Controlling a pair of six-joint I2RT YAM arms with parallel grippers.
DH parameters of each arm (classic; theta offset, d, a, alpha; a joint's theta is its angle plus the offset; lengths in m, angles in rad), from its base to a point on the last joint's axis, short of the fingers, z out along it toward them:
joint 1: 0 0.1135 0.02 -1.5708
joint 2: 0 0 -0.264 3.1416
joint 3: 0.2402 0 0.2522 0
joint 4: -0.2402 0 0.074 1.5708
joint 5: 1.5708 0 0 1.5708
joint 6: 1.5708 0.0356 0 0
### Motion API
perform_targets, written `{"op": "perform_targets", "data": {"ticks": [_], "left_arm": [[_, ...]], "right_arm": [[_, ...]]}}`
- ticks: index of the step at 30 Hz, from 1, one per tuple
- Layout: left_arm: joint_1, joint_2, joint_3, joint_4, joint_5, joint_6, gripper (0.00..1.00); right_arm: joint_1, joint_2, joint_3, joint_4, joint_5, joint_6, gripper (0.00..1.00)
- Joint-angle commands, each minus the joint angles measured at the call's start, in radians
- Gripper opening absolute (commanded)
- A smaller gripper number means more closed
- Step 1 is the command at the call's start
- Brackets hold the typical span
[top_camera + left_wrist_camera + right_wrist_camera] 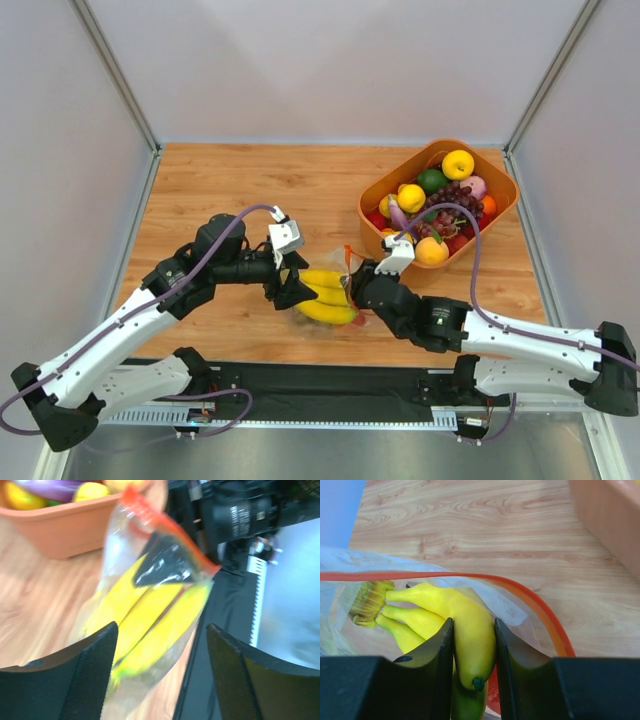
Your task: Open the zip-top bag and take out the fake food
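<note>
The zip-top bag (318, 312) is held crinkled above the wooden table between both arms, its red-orange zip strip (535, 602) spread open in an arc. The yellow banana bunch (325, 293) of the fake food sits in it. My right gripper (474, 645) is at the bag's mouth, shut on the tip of one banana (467, 630). My left gripper (162, 645) stands open at the other end, its fingers (95, 662) on either side of the bag's (150, 605) lower end without pinching it. The right gripper (358, 290) and left gripper (290, 290) face each other across the bunch.
An orange basket (500, 205) of loose fruit, with dark grapes and round yellow and orange pieces, stands at the back right; its wall (55, 530) is just behind the bag. The black base rail (330, 385) runs along the table's near edge.
</note>
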State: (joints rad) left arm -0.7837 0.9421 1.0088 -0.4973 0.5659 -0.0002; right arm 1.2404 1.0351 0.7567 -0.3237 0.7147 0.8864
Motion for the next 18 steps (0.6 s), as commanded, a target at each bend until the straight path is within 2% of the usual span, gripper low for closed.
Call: {"op": "perform_targets", "data": {"ticks": [1, 4, 5, 6, 11, 14, 18], "left_arm": [[0.0, -0.029, 0.013, -0.006, -0.176, 0.04, 0.8], [0.004, -0.031, 0.01, -0.004, -0.228, 0.037, 0.83], [0.006, -0.031, 0.008, -0.001, -0.239, 0.037, 0.87], [0.009, -0.031, 0.005, -0.001, -0.27, 0.037, 0.97], [0.038, 0.017, 0.014, -0.027, -0.333, 0.011, 0.99], [0.139, 0.072, 0.031, -0.03, -0.226, -0.047, 0.99], [0.208, 0.132, 0.039, -0.02, -0.088, -0.089, 0.99]], "right_arm": [[-0.039, -0.069, -0.037, 0.0, 0.0, 0.002, 0.0], [-0.059, -0.121, -0.048, -0.035, -0.008, -0.01, 0.0], [-0.061, -0.13, -0.048, -0.044, -0.006, -0.017, 0.0], [-0.062, -0.139, -0.051, -0.052, -0.004, -0.02, 0.0], [-0.068, -0.198, -0.066, -0.081, -0.006, -0.03, 0.0], [-0.079, -0.222, -0.076, -0.089, -0.012, -0.032, 0.0], [-0.087, -0.241, -0.092, -0.083, -0.024, -0.033, 0.0]]}}
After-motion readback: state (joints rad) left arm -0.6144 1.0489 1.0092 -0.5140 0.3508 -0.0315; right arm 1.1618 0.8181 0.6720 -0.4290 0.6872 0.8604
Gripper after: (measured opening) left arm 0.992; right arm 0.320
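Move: The bag's closed bottom end, with the banana stems in it, lies some 8 cm below my open left hand, about 2 cm ahead and 4 cm to its left; the middle of the bananas is equally low, about 2 cm ahead and 3 cm to the right. From my right hand, which has the banana tips, that closed end is about 13 cm left, 1 cm back and 3 cm lower. The red food sits 3 cm back, 1 cm right and 5 cm below my right hand. With my right fingers still pinching the banana tips inside the open mouth, I carry bananas and bag together about 5 cm to my right, nearly level. Meanwhile I swing my empty left hand forward some 8 cm and a little left, then down about 4 cm beside the bag's closed end, opening its fingers fully and turning it about 20 degrees counter-clockwise. ##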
